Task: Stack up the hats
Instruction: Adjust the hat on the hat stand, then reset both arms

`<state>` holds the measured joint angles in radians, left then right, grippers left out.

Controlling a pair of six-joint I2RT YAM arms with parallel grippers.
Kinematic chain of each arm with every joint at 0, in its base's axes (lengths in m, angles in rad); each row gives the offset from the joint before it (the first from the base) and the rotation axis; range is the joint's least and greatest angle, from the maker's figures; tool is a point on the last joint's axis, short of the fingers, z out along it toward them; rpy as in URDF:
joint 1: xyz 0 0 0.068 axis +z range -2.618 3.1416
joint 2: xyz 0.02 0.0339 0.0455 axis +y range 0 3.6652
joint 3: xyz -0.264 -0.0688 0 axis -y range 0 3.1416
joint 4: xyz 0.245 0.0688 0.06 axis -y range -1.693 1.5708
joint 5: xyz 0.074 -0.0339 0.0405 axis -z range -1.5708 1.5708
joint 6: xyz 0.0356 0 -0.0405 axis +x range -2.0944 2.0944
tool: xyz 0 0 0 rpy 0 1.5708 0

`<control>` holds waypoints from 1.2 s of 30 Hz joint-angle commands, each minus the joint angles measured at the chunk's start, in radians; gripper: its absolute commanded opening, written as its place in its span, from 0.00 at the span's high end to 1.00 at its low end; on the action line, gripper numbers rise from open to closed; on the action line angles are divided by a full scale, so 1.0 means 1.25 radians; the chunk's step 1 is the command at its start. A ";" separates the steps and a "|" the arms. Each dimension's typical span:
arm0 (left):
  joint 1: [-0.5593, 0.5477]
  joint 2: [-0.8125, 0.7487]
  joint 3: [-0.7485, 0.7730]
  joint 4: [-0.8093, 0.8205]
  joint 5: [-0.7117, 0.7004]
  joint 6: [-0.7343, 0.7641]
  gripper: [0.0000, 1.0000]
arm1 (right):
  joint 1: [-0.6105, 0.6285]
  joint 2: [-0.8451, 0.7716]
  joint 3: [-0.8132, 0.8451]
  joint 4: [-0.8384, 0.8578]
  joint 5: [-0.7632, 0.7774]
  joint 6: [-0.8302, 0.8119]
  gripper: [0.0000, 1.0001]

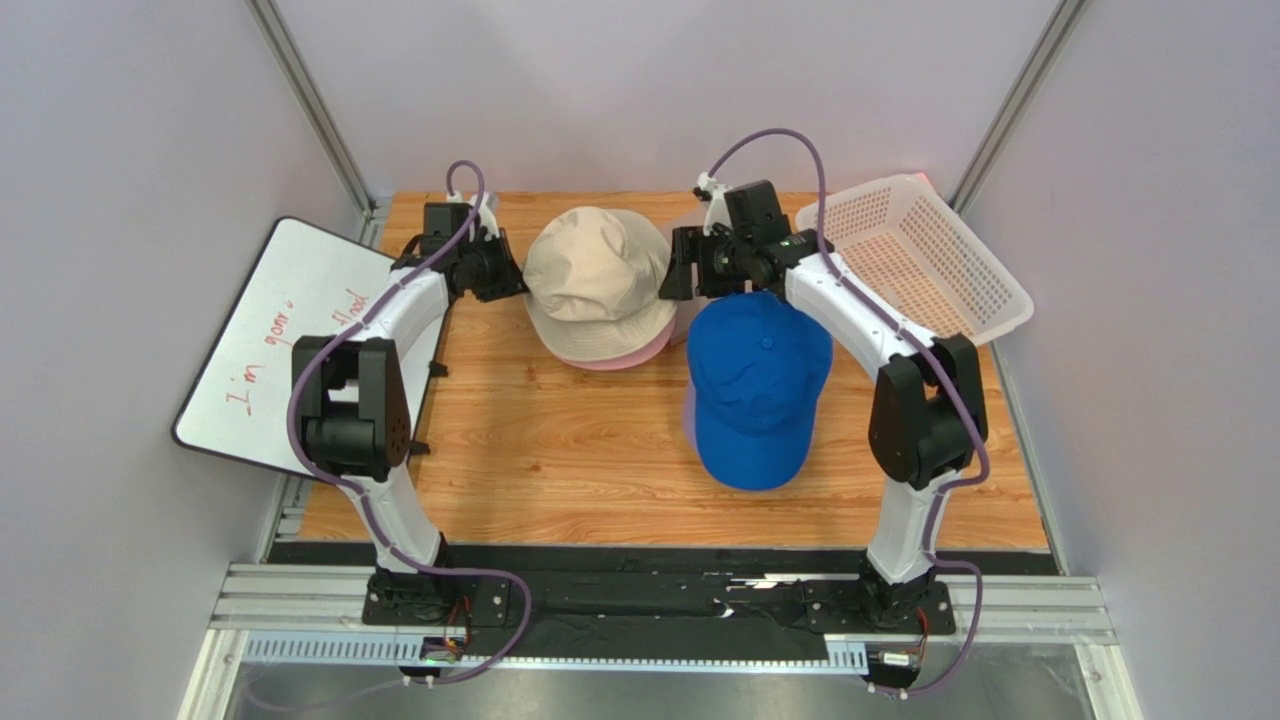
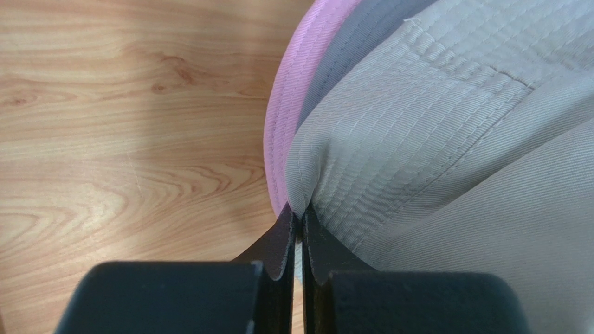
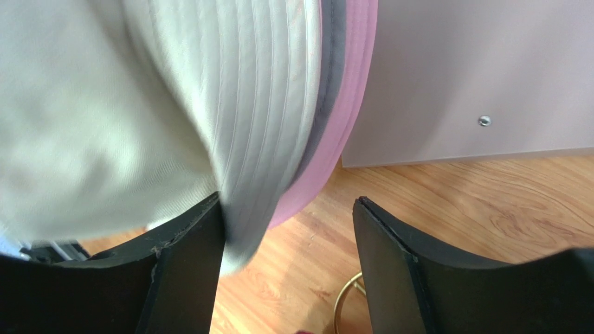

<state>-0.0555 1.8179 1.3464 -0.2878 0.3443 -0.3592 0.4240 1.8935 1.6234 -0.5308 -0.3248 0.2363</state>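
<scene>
A beige bucket hat (image 1: 598, 278) sits at the back middle of the table on top of a pink hat, whose rim (image 1: 624, 362) shows underneath. A blue baseball cap (image 1: 756, 387) lies to the right of the pile. My left gripper (image 1: 511, 279) is shut on the beige hat's left brim (image 2: 328, 188), just above the grey brim (image 2: 362, 42) and the pink brim (image 2: 286, 118). My right gripper (image 3: 287, 202) stands open at the pile's right side. The beige brim (image 3: 244, 209) hangs loose against its left finger, with the grey brim (image 3: 324, 118) and pink brim (image 3: 348, 104) beyond.
A white mesh basket (image 1: 917, 255) stands at the back right. A whiteboard (image 1: 278, 338) leans off the table's left edge. Part of a gold wire ring (image 3: 343, 299) shows on the wood below my right gripper. Grey walls close in the back and sides.
</scene>
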 commanded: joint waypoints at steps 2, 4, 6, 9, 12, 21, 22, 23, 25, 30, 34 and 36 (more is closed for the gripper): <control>0.017 -0.020 -0.017 -0.031 -0.001 0.027 1.00 | -0.024 -0.102 -0.019 -0.016 -0.041 -0.018 0.32; 0.017 -0.025 -0.016 -0.032 -0.002 0.028 1.00 | -0.032 -0.112 -0.043 0.038 -0.082 0.003 0.32; 0.017 -0.026 -0.017 -0.034 -0.003 0.031 1.00 | -0.041 -0.116 -0.078 0.083 -0.136 0.048 0.34; 0.017 -0.025 -0.016 -0.034 -0.003 0.031 1.00 | -0.042 -0.088 -0.064 0.102 -0.130 0.049 0.44; 0.017 -0.023 -0.013 -0.035 -0.001 0.032 1.00 | -0.042 -0.059 -0.029 0.087 -0.116 0.043 0.49; 0.017 -0.033 -0.012 -0.036 -0.002 0.033 1.00 | -0.041 -0.046 -0.019 0.126 -0.141 0.067 0.55; 0.017 -0.034 -0.012 -0.036 -0.003 0.033 1.00 | -0.041 -0.047 -0.018 0.133 -0.141 0.070 0.55; 0.017 -0.036 -0.012 -0.036 -0.003 0.033 1.00 | -0.041 -0.045 -0.015 0.135 -0.141 0.072 0.55; 0.017 -0.036 -0.012 -0.036 -0.002 0.032 1.00 | -0.041 -0.036 0.001 0.134 -0.141 0.074 0.56; 0.017 -0.034 -0.012 -0.036 -0.003 0.033 1.00 | -0.034 0.028 0.040 0.112 -0.138 0.072 0.60; 0.017 -0.030 -0.011 -0.037 -0.003 0.036 1.00 | -0.024 0.079 0.083 0.093 -0.123 0.066 0.67; 0.017 -0.030 -0.011 -0.036 -0.003 0.036 1.00 | -0.023 0.110 0.107 0.081 -0.113 0.066 0.72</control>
<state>-0.0444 1.8099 1.3338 -0.3058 0.3649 -0.3500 0.3832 1.9697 1.6855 -0.4145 -0.4816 0.3180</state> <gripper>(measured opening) 0.007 0.327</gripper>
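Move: The beige hat's middle lies some 9 cm to the right hand's left and 2 cm ahead, about level with it, with the near part of the brim at the open fingers. From that hand the blue cap is roughly 11 cm right and 13 cm back, a little lower, and the grey box about 6 cm ahead, 2 cm right and 13 cm below. From the left hand, already gripping the brim, the hat's middle lies about 9 cm right, 3 cm ahead and slightly higher. The beige hat's left brim stays pinched in the shut left fingers, that arm hardly shifting. At its right brim, the right hand rises about 4 cm, easing slightly back and right, sinks about 3 cm, lifts a little again, then goes forward and left some 4 cm along the brim, dipping at the end. It rolls about 10 degrees, left side up, while its fingers close from two-thirds to one-third open, one tip to each side of the brim edge. ##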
